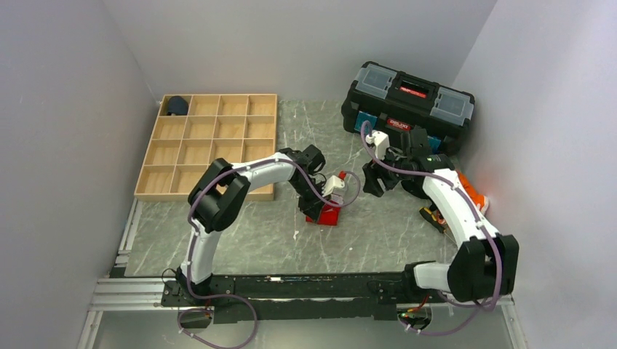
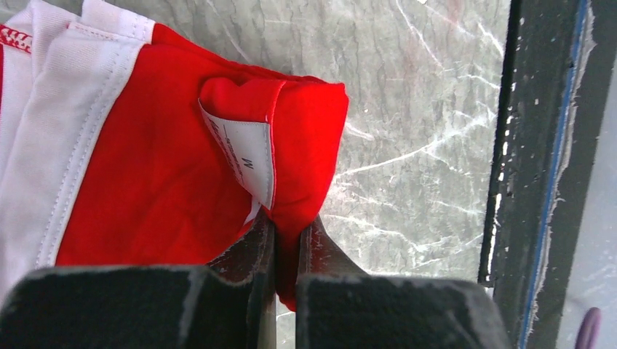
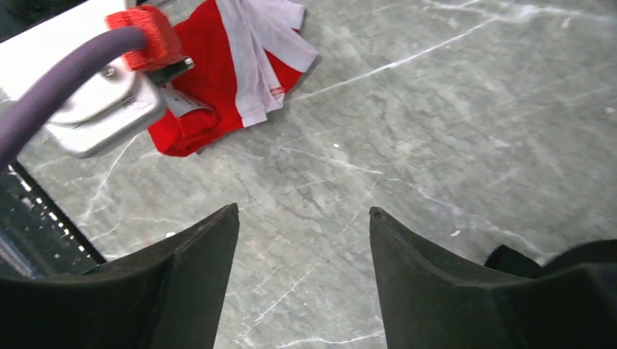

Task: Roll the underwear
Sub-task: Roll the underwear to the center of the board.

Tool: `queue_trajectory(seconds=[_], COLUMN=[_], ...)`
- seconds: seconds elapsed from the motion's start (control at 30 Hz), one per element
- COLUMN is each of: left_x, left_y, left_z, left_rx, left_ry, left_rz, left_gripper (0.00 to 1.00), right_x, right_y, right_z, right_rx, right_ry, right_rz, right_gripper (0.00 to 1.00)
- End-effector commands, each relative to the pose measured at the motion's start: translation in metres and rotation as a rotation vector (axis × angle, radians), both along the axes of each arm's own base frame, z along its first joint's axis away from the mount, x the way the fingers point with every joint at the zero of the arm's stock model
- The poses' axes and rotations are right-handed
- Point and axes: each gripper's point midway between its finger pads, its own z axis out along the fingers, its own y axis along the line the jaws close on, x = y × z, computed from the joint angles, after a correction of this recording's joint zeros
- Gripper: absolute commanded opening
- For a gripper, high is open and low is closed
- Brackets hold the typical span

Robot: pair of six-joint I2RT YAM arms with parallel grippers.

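Note:
The red underwear [image 1: 329,214] with white trim lies partly folded on the marble table, in the middle. My left gripper [image 2: 286,222] is shut on a folded red edge of the underwear [image 2: 160,167], beside its white size label. In the top view the left gripper [image 1: 319,209] reaches down onto the cloth's left side. My right gripper [image 3: 303,211] is open over bare table, with nothing between its fingers. The underwear [image 3: 218,80] lies ahead of it to the left. Seen from above, the right gripper [image 1: 372,183] hangs to the right of the cloth, apart from it.
A wooden compartment tray [image 1: 211,145] sits at the back left, with a dark navy bundle [image 1: 177,106] in its far corner cell. A black toolbox [image 1: 407,102] stands at the back right. An orange cloth [image 1: 473,193] lies by the right wall.

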Motion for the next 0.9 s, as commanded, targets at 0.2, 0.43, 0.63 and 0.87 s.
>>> queue_trajectory(seconds=[0.2, 0.43, 0.63, 0.87], left_x=[-0.009, -0.009, -0.009, -0.005], left_y=[-0.008, -0.007, -0.007, -0.009], left_z=[-0.016, -0.018, -0.022, -0.025], left_rx=[0.023, 0.01, 0.009, 0.007], left_ry=[0.204, 0.308, 0.369, 0.441], left_rz=[-0.004, 0.023, 0.033, 0.054], left_gripper=[0.0, 0.0, 0.0, 0.0], right_x=[0.012, -0.016, -0.028, -0.038], right_y=[-0.001, 0.028, 0.032, 0.034], right_z=[0.032, 0.022, 0.021, 0.022], right_rx=[0.085, 0.227, 0.247, 0.191], right_ry=[-0.145, 0.03, 0.03, -0.043], right_rz=[-0.117, 0.015, 0.085, 0.155], right_gripper=[0.99, 1.0, 1.0, 1.0])
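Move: Pinched by its left edge in the left fingers, the underwear has its middle about 3 cm ahead, 4 cm to the right and 1 cm below that hand; the wooden tray's middle is some 19 cm ahead and 30 cm left of it. From the open right hand the underwear lies about 12 cm left, 4 cm back and 12 cm below, with the black cloth 3 cm ahead and 16 cm right, 12 cm below, and the toolbox 21 cm ahead and 10 cm right, slightly lower. Keeping its pinch on the underwear's left edge, the left hand shifts about 1 cm right and tips by over 20 degrees so the fingertips swing back towards the base. The right hand first rises some 2.5 cm as its fingers spread fully, then comes back and left about 5 cm, sinking slightly towards the underwear, its fingers tilting to point more leftwards; it touches nothing. ##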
